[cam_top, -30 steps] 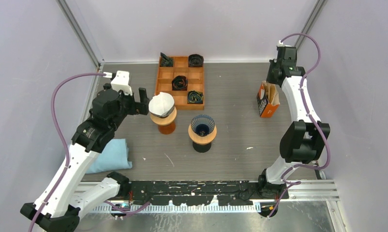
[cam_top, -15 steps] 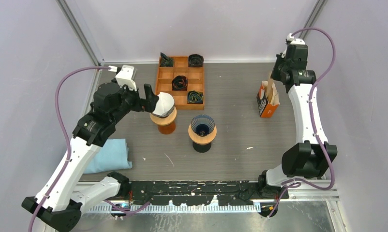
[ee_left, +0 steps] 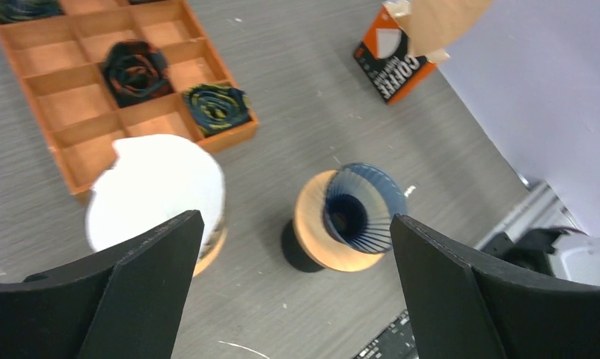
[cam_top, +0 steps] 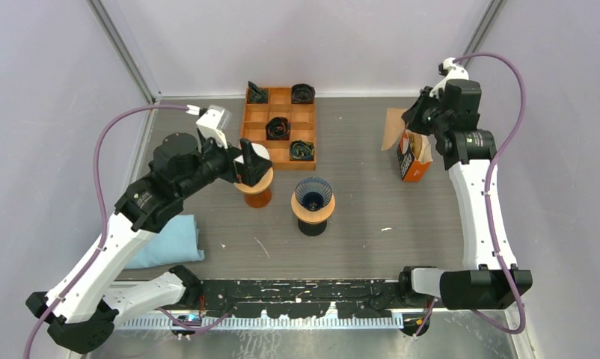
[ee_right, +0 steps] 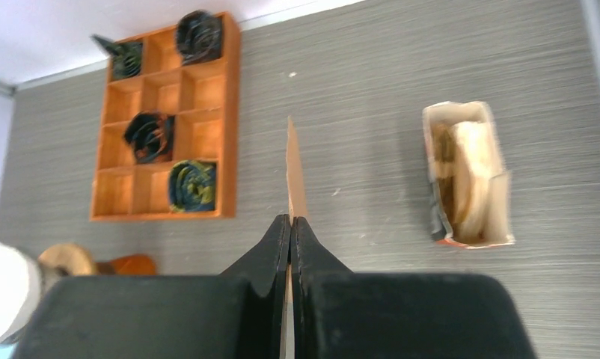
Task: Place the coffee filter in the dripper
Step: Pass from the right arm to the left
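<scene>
A brown paper coffee filter (cam_top: 393, 129) hangs in the air left of the orange filter box (cam_top: 411, 155), with my right gripper (cam_top: 415, 120) shut on it. The right wrist view shows that filter (ee_right: 295, 176) edge-on, pinched between the closed jaws (ee_right: 290, 218). The blue ribbed dripper (cam_top: 313, 194) stands mid-table on a wooden collar and black base, with nothing inside it (ee_left: 357, 209). Left of it, an orange dripper (cam_top: 256, 191) carries a white filter (ee_left: 158, 191). My left gripper (cam_top: 245, 161) hovers over it, open and holding nothing (ee_left: 295, 221).
An orange wooden tray (cam_top: 242, 131) with coiled dark items in several compartments sits at the back, also in the right wrist view (ee_right: 232, 112). A folded light-blue cloth (cam_top: 170, 239) lies at the left. The filter box (ee_right: 469, 176) stands open with more filters inside.
My right arm rose from the box and swung left, carrying a brown filter out. My left arm shifted right, over the dripper with the white filter, still open.
</scene>
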{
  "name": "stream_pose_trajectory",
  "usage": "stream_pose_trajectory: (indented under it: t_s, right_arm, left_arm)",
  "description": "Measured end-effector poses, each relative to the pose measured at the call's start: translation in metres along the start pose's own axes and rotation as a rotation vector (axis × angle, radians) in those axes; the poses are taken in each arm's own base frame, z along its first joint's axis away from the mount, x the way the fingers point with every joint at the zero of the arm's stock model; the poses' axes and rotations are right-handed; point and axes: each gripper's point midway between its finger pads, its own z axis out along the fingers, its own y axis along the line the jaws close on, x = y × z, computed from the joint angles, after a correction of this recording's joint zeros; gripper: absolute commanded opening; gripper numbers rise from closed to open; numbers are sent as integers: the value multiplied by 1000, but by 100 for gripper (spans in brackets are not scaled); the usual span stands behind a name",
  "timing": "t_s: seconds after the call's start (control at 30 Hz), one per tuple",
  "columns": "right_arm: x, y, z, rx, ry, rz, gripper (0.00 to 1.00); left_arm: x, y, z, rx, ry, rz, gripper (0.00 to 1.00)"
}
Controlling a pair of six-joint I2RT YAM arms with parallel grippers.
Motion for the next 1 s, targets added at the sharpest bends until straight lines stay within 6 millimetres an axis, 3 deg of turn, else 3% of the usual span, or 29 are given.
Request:
stream_pose_trajectory:
  t_s: [0.2,0.3,0.5,0.73,1.0]
  right_arm:
    - [23,46,-14,-163,40,36,1]
    - [32,69,-22,-247,62,50,1]
    - [43,106,-40,-410,83,82,1]
    - [47,134,-58,-599,84,149,1]
    - [62,157,-66,-784,142,254,1]
  left_arm:
    - [15,-40,0,99,25,-6,99]
    - [24,-48,3,117,37,-19,99]
    - [35,-52,10,122,51,-96,99]
    - [44,-57,24,136,47,-200,99]
    - [41,-63,56,194,58,-345,99]
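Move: The filter, pinched in my right hand, lies about 38 cm to the right of my left hand, 13 cm farther out and 5 cm lower. The blue dripper on its stand is some 16 cm to the left hand's right, 3 cm back and 19 cm below; the filled dripper is 7 cm ahead, 3 cm left, 18 cm below. From my right hand, the open left gripper waits roughly 41 cm left and 13 cm back, about level; the coffee box stands 6 cm ahead, 7 cm right, 26 cm below. I carry the pinched filter with my right hand about 16 cm left and 8 cm back towards my left gripper, turning counter-clockwise and rolling its left side up, some 35 degrees each. My left hand, fingers kept wide open, goes about 9 cm right to meet it, dipping 3 cm, first drawing back and then reaching forward again as it tips down and rolls right side up. ##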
